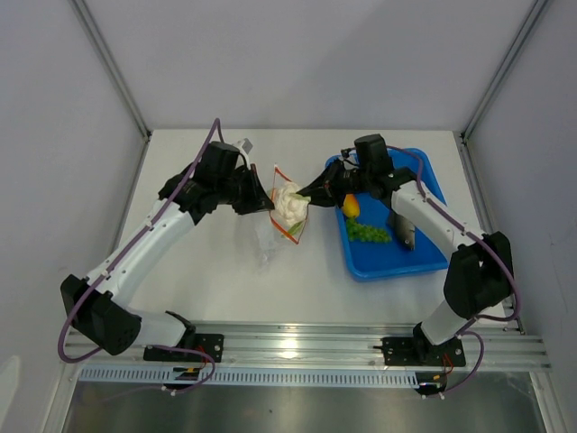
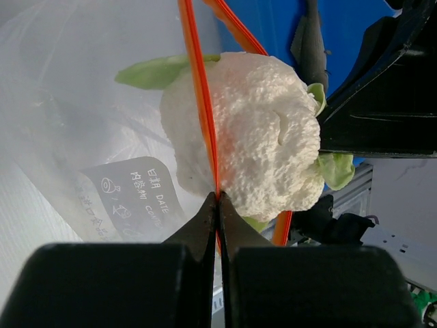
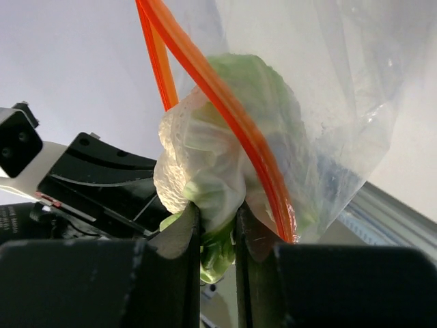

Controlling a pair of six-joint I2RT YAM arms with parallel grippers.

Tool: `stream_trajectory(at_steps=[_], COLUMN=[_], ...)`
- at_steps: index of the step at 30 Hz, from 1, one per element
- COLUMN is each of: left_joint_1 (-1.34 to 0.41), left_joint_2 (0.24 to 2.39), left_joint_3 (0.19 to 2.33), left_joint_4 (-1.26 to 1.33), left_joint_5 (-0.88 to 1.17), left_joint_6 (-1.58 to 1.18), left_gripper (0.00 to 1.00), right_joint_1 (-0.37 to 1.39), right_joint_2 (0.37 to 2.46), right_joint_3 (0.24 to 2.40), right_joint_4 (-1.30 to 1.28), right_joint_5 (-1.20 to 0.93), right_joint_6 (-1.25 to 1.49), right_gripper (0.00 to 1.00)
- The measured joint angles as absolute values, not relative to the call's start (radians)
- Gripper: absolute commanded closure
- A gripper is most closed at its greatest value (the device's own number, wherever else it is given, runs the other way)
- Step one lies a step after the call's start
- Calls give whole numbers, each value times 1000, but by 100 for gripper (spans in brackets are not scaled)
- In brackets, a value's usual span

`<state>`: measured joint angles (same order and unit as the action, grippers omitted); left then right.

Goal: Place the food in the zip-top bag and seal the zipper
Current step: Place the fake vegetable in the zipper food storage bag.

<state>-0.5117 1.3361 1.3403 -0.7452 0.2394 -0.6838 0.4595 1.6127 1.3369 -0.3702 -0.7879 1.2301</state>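
Note:
My left gripper (image 2: pixel 218 198) is shut on one orange-red zipper (image 2: pixel 201 89) strip and holds the zip-top bag (image 1: pixel 269 239) up with its mouth open. The white round food (image 2: pixel 252 137), with green leaves, sits in that mouth between the two zipper strips (image 3: pixel 232 116). My right gripper (image 3: pixel 217 215) is shut on the food's green leafy base (image 3: pixel 222 246). In the top view both grippers meet at the white food (image 1: pixel 288 206): the left gripper (image 1: pixel 269 204) is on its left, the right gripper (image 1: pixel 308 200) on its right. The clear bag (image 3: pixel 328 89) hangs below.
A blue tray (image 1: pixel 397 260) lies right of the bag and under my right arm. It holds a yellow-orange piece (image 1: pixel 352 206), green pieces (image 1: pixel 368 233) and a grey fish-shaped piece (image 1: pixel 403 230). White walls enclose the table at the back and both sides.

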Motion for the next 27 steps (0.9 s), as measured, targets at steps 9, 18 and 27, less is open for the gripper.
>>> stream_trajectory(at_steps=[9, 18, 27], left_joint_1=[-526, -526, -526], left_joint_2=[1344, 1343, 1343], left_joint_3=[1367, 1375, 1355], left_joint_4=[-695, -659, -660], left_joint_5=[334, 370, 369], left_joint_6=[-741, -779, -785], left_gripper=[99, 99, 100], right_joint_1=[501, 517, 528], right_joint_2=[1680, 1723, 1728], right_joint_3=[1420, 1500, 1564], right_joint_4=[-524, -648, -695], right_joint_5=[-710, -700, -722], right_joint_6=[1029, 876, 767], right_gripper=[86, 31, 28])
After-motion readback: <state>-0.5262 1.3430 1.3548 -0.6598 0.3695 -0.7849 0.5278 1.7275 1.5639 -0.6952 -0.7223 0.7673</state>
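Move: The right gripper holds the cauliflower by its leaves; its middle lies about 4 cm left, 2 cm back and 3 cm below, in the bag's open mouth. The bag pouch is some 12 cm left, level fore and aft, and 13 cm below; the mango is some 13 cm right, 12 cm ahead and 20 cm below. From the left gripper, shut on the orange rim, the pouch lies about 3 cm left, 2 cm ahead and 12 cm below, the cauliflower 5 cm right, 1 cm ahead and 4 cm below. Lower the right gripper about 4 cm into the bag's mouth with the cauliflower, tipping its fingers down, then open it wide to let go and lift back some 2 cm, fingers spread, turning counter-clockwise. Meanwhile keep the left fingers pinched on the orange rim and bring that hand about 3 cm right and 3 cm up, rolling some 10 degrees. ##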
